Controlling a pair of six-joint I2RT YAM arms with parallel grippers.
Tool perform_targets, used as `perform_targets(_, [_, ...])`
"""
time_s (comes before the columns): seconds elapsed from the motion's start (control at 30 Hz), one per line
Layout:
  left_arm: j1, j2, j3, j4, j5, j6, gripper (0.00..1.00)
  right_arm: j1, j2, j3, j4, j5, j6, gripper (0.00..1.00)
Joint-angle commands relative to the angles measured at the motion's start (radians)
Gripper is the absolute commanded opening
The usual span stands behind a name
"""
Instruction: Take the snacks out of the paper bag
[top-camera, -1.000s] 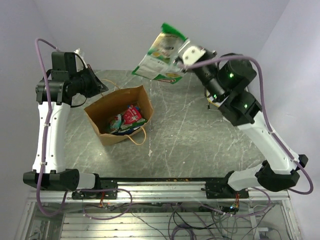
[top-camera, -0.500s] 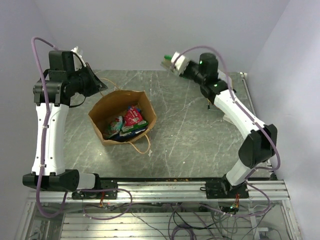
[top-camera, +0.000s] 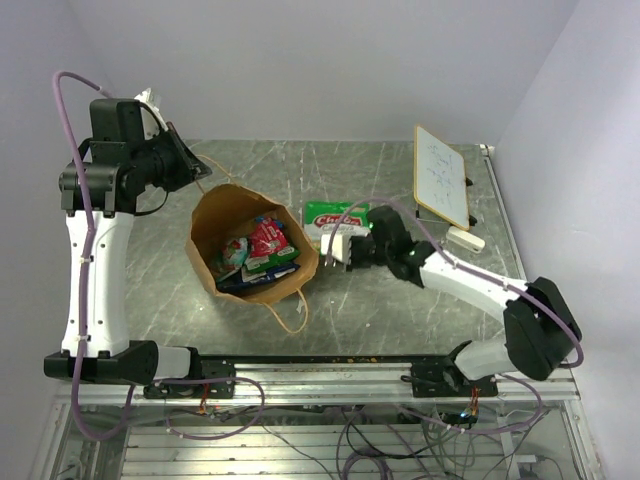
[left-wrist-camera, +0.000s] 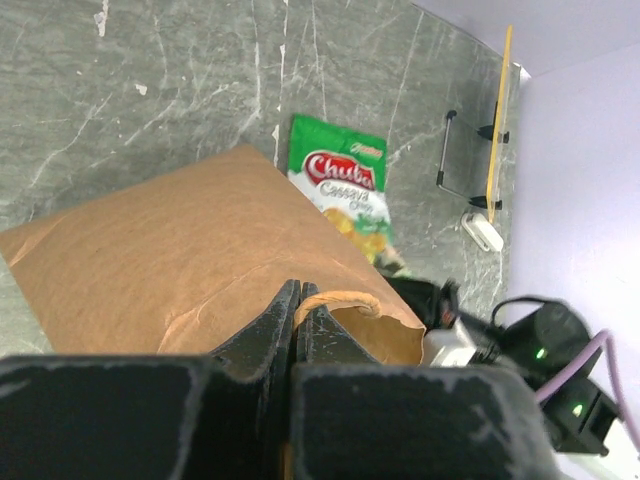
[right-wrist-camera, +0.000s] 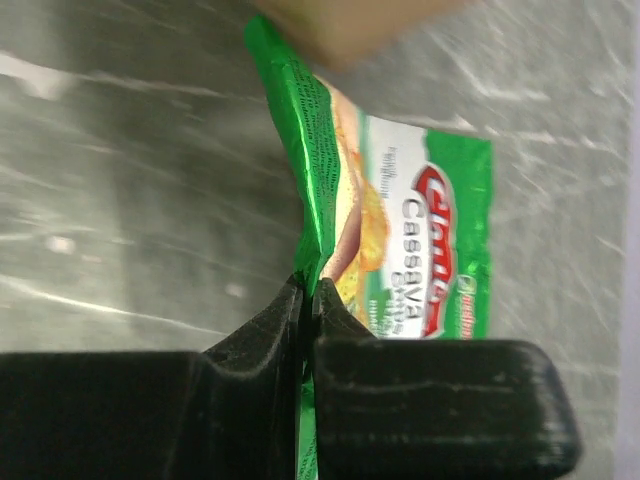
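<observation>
The brown paper bag (top-camera: 212, 212) stands open left of the table's middle. Inside it lie several snacks, among them a red packet (top-camera: 266, 238) and a teal one (top-camera: 233, 250). My left gripper (top-camera: 203, 170) is shut on the bag's looped handle (left-wrist-camera: 338, 296) at the bag's far rim (left-wrist-camera: 180, 255). A green cassava chips packet (top-camera: 335, 216) lies on the table just right of the bag. My right gripper (top-camera: 332, 243) is shut on that packet's near edge (right-wrist-camera: 312, 215), low over the table. The same packet (left-wrist-camera: 340, 185) shows beyond the bag in the left wrist view.
A white framed board (top-camera: 441, 175) stands propped at the back right, with a small white object (top-camera: 465, 239) lying in front of it. The bag's other handle (top-camera: 290, 310) hangs toward the near edge. The grey marble-patterned table (top-camera: 400, 320) runs to a metal rail in front.
My right arm has swung down from high at the back to the table, bringing the green packet down beside the bag. The bag has shifted slightly right. The left gripper keeps the handle.
</observation>
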Motion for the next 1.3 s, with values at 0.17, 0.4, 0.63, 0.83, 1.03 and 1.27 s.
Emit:
perform_targets(0.17, [0.006,-0.011,-0.024,0.047,0.028,-0.017,0.07,0.152,-0.127,-0.246,0.124,0.003,0.245,0.18])
perform_targets(0.4, [0.006,-0.053,-0.135,0.061,0.063,-0.04,0.07,0.175,-0.199,-0.303,0.123,-0.093,0.329,0.27])
perform_targets(0.63, [0.005,-0.047,-0.143,0.055,0.065,-0.032,0.07,0.197,-0.245,-0.334,0.07,-0.169,0.424,0.4])
perform_targets(0.83, [0.006,-0.132,-0.2,0.192,0.158,-0.068,0.07,0.199,-0.401,-0.26,0.109,0.09,0.517,0.54])
perform_targets(1.03, [0.006,-0.201,-0.302,0.272,0.229,-0.128,0.07,0.198,-0.415,-0.029,-0.028,0.249,0.401,0.56])
perform_targets(1.27, [0.006,-0.278,-0.4,0.374,0.304,-0.192,0.07,0.209,-0.27,0.381,-0.274,-0.058,0.206,0.55])
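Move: My right hand has the near end of the chips pack pinched; the pack's middle lies about 7 cm ahead of it and 6 cm below, where it is to be laid down. The paper bag's middle is roughly 17 cm to that hand's left, about level with it, its rim nearly alongside the fingers. My left hand holds the bag's handle, with the bag's middle some 8 cm to its right, 2 cm back and 20 cm below. The pack is about 25 cm right of my left hand, 5 cm ahead and 33 cm below. I draw my right hand back about 14 cm, dipping some 6 cm early on, and open the fingers as I go to let go of the chips pack beside the paper bag. Then I lift the open hand about 23 cm, coming part of the way forward again and rolling its left side up. My left hand keeps its pinch on the bag's handle, dips briefly, then eases back and right. ##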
